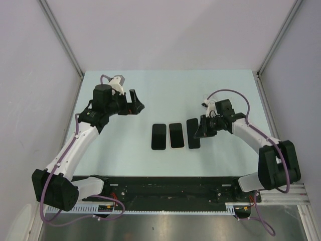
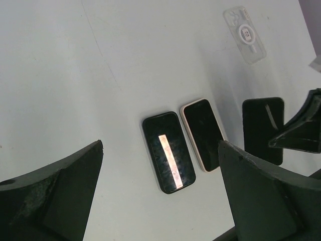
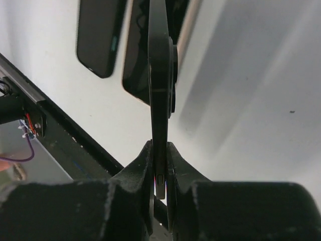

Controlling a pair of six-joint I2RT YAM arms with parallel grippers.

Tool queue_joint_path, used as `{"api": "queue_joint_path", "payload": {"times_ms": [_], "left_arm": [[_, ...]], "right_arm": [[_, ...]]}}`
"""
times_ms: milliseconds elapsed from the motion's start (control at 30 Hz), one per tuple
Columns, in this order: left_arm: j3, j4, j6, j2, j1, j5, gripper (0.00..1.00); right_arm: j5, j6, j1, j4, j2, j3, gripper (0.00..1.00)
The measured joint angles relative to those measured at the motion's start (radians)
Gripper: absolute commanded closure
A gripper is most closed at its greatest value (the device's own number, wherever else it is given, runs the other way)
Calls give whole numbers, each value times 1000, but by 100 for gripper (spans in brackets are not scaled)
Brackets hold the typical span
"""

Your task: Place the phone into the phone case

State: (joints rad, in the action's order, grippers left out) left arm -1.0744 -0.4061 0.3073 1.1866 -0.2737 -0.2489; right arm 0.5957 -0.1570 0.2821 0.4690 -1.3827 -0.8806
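Three phones lie in a row mid-table. My right gripper (image 1: 202, 131) is shut on the long edge of the rightmost black phone (image 1: 193, 133). In the right wrist view that phone (image 3: 158, 75) shows edge-on, pinched between the fingers (image 3: 143, 165). The clear phone case (image 2: 244, 34), with a white ring on its back, lies flat beyond this phone (image 2: 262, 128). My left gripper (image 1: 134, 103) hovers open to the left of the row, with nothing between its fingers (image 2: 75, 170).
A black phone (image 1: 158, 136) and a pale-rimmed phone (image 1: 176, 135) lie side by side to the left of the held one. The table's black front rail (image 1: 165, 186) runs close in front of them. Grey walls enclose the table on three sides.
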Motion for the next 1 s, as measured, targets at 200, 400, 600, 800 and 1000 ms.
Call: {"api": "queue_joint_path", "payload": {"times_ms": [200, 400, 600, 800, 1000], "left_arm": [[1, 2, 0, 1, 0, -2, 0], [1, 2, 0, 13, 0, -15, 0], [2, 2, 0, 20, 0, -18, 0], [2, 2, 8, 24, 0, -27, 0], [16, 16, 19, 24, 0, -53, 0]], "right_arm": [[7, -18, -36, 20, -157, 0, 90], [52, -26, -95, 22, -229, -9, 79], [14, -26, -124, 27, -291, -29, 71], [-64, -35, -129, 32, -302, -48, 57], [-192, -61, -140, 49, -302, -74, 29]]}}
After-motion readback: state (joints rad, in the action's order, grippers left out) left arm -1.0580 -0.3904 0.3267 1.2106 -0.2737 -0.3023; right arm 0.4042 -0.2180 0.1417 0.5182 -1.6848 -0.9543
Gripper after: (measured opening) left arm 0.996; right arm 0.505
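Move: The right hand still grips the black phone by its edge; its free spot on the table is about 4 cm right, 1 cm ahead and 9 cm below. Beside that spot, the beige-edged phone lies 8 cm left and 2 cm ahead of the hand, the striped phone 18 cm left and 2 cm ahead, both 9 cm down. From the idle left hand the spot is roughly 31 cm right, 7 cm back, 22 cm down. Sinking 8 cm while easing some 6 cm right, the right hand lays the black phone down and opens halfway. ##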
